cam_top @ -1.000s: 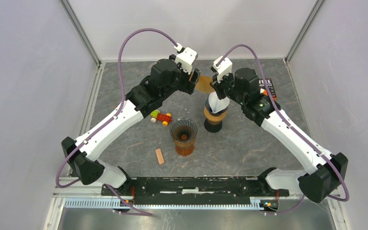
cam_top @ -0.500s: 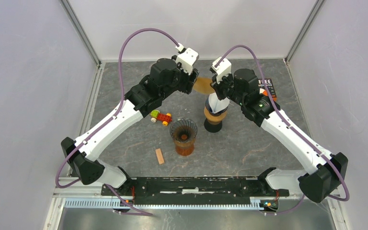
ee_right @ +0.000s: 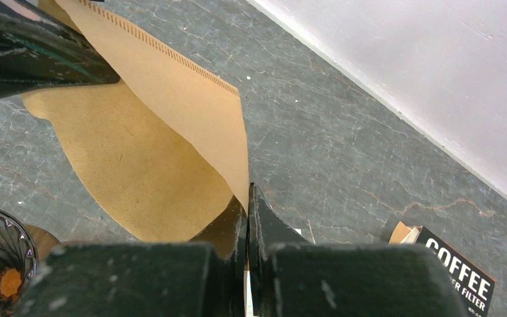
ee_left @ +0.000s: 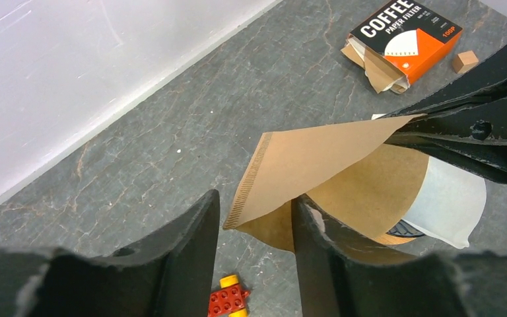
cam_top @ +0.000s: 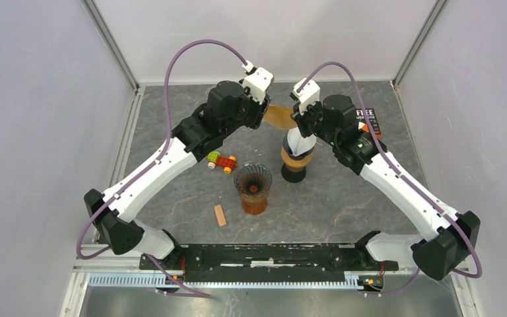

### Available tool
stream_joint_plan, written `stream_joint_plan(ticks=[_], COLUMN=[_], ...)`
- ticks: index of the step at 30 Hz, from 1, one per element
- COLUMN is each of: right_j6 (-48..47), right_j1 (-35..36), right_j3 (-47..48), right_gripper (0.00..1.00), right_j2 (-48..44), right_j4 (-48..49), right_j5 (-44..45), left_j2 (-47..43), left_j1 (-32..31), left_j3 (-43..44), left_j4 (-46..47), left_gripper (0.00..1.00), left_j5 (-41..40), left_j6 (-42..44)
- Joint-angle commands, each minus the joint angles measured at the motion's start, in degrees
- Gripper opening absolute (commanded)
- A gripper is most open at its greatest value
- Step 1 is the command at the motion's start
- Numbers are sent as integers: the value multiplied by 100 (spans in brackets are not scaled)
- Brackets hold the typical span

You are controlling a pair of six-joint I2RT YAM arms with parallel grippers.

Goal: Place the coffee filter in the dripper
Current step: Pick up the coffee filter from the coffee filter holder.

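Note:
The brown paper coffee filter [cam_top: 278, 116] hangs in the air at the back of the table, between the two wrists. My right gripper [ee_right: 248, 191] is shut on one corner of it [ee_right: 138, 152]. My left gripper [ee_left: 256, 201] is open, its jaws standing on either side of the opposite, perforated corner [ee_left: 330, 158], and its right finger [ee_left: 317, 231] lies against the lower layer. The dripper [cam_top: 253, 179], a dark ribbed cone on an amber glass base, stands mid-table in front of both grippers. It also shows low in the right wrist view [ee_right: 0, 254].
A coffee filter box [cam_top: 368, 122] lies at the back right, with a small wooden cube [ee_left: 465, 61] beside it. A white and brown cone on a black base [cam_top: 295, 158] stands under the right wrist. A red-yellow toy brick car [cam_top: 221, 161] and a wooden block [cam_top: 220, 215] lie left of the dripper.
The left gripper's jaws have narrowed around the filter's free corner and the wrist has edged towards it. The right gripper has kept its hold in place.

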Motion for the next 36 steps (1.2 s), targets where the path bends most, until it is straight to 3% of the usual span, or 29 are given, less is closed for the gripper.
stream_joint_plan(ticks=[1,14,20,28,31,36], right_j6=[-34,-44,-8,45,28,23], right_j1=[28,28,27,19,20,-7], right_j3=[225,263,308,287,311,350], right_gripper=[0,0,0,2,10,32], right_j2=[-152,-136,-134,-141,-164,-239], right_j4=[178,157,170,184,156,129], right_j5=[16,-2,-100,-186,-187,-522], left_j2=[67,91,27,-11,-129,-133], left_j1=[-3,-3,4,-3,-2,2], left_j3=[253,229,228,183,105,403], left_j4=[116,19,5,13,0,-633], left_gripper=[47,23,2,2,2,2], left_j5=[-65,69,166,331,359,297], left_j6=[131,170,122,-148,-104,-270])
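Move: The coffee filter hangs between the hands: its middle is about 5 cm to the right of the left hand and some 2 cm below it, with its near edge already between that hand's open fingers. The right hand still grips the other edge, the filter's middle about 5 cm to its left and level with it. From the left hand, the white-filter dripper stands about 12 cm right, 1 cm ahead and 20 cm below; the empty dripper stands 10 cm back, 2 cm left and 18 cm below. The left hand stays almost in place, sinking a bit under 1 cm, while its fingers close from about half open to shut and pinch the free left edge of the coffee filter. The right hand keeps its grip on the opposite edge until the left fingers have shut, then opens to about a quarter, drifting only some half a centimetre, so that the filter comes free of its pinch. ##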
